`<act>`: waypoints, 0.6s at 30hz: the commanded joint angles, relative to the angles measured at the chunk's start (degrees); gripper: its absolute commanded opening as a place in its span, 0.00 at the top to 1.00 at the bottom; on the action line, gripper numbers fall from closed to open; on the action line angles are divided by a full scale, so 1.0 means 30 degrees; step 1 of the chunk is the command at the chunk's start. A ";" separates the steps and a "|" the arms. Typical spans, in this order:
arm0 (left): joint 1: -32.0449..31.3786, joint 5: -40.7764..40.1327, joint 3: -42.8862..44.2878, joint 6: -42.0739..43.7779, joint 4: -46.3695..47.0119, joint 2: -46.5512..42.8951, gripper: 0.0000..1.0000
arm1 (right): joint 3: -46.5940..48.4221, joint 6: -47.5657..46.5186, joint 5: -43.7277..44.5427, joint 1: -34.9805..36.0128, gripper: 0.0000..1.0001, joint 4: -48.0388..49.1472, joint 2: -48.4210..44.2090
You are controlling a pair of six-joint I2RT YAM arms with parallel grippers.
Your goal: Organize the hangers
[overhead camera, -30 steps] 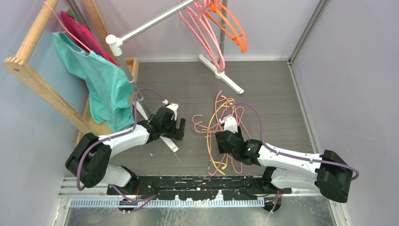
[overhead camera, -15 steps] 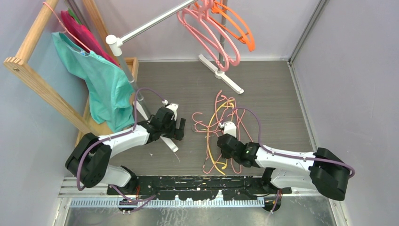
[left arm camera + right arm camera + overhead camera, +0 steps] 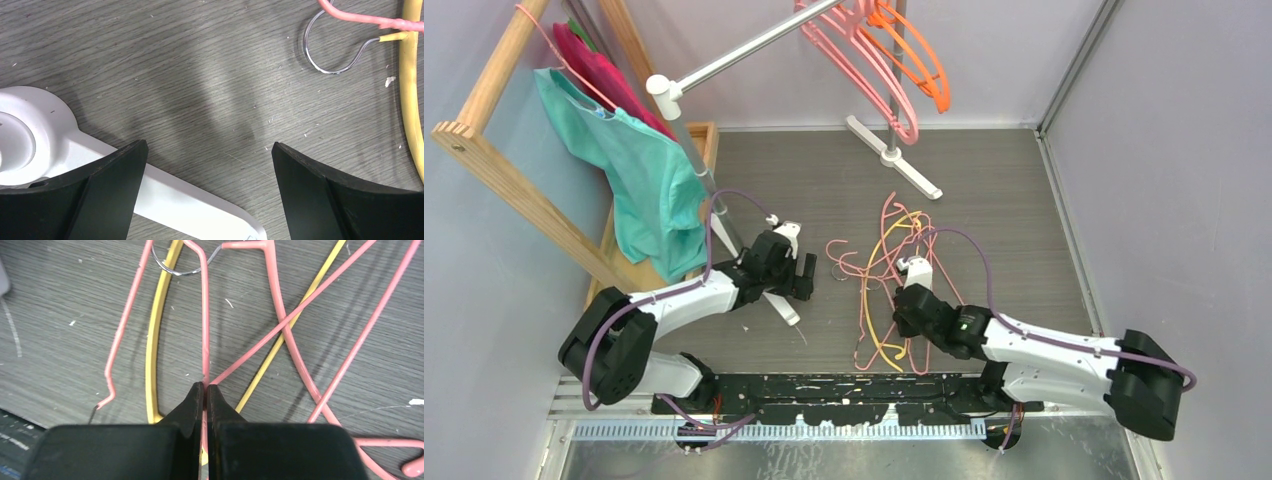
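Note:
Several thin pink and yellow hangers lie tangled on the floor (image 3: 886, 262). My right gripper (image 3: 912, 297) sits over the near part of the pile, shut on a thin pink hanger's wire (image 3: 204, 335); in the right wrist view the gripper (image 3: 205, 386) pinches it beside a yellow hanger (image 3: 151, 345). Thick pink hangers (image 3: 864, 75) and orange ones (image 3: 916, 55) hang on the metal rail (image 3: 744, 45). My left gripper (image 3: 805, 276) is open and empty above the rack's white foot (image 3: 170, 197); in its own view the gripper (image 3: 210, 150) is low over the floor, a hanger hook (image 3: 330, 57) ahead.
A wooden rack at the left holds a thin pink hanger with teal and magenta garments (image 3: 649, 185). The clothes rack's other white foot (image 3: 894, 155) stands at the back. Grey walls close the floor at the back and right (image 3: 1064, 200).
My right gripper has drawn back toward the near edge with the pink hanger, dragging the pile slightly nearer and leftward. The hangers on the rail swing. The left arm has barely moved.

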 commanded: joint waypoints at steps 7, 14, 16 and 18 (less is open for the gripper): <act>-0.0013 -0.0206 -0.0208 -0.0360 0.0503 -0.0731 0.02 | 0.4062 0.0283 0.0171 0.0035 0.99 -0.0512 -0.4497; -0.0001 -0.0260 -0.0121 -0.0273 0.0443 -0.0595 0.02 | 0.7846 -0.0484 -0.3708 0.0042 0.99 0.2389 -0.2894; -0.0010 -0.0250 -0.0059 -0.0272 0.0444 -0.0620 0.02 | 0.8728 -0.0647 -0.4739 0.0059 0.99 0.3042 -0.1947; -0.0013 -0.0278 -0.0021 -0.0272 0.0444 -0.0669 0.02 | 0.9541 -0.0901 -0.5545 0.0036 0.99 0.3649 -0.1230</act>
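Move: The right hand already has its shut fingers on a pink wire hanger in the pile. Its goal, the rail spot where the pink hangers hang, lies about 25 cm ahead, 5 cm left and some 40 cm above. The yellow hanger's middle is around 4 cm ahead and 2 cm left, 3 cm lower; the loose pink hook is about 12 cm ahead and 11 cm left, equally low. From the idle left hand, that rail spot is about 19 cm ahead, 11 cm right and 40 cm up. Straight up at first, then up and leftward, the right arm climbs fast, some 22 cm in all with about 8 cm to the left, lifting the pink wire hanger out of the pile towards the height of the rail. The wrist rolls its left side up about 30 degrees and tips the fingers up from their steep downward slant towards forward-left, while they keep their pinch on the wire. ##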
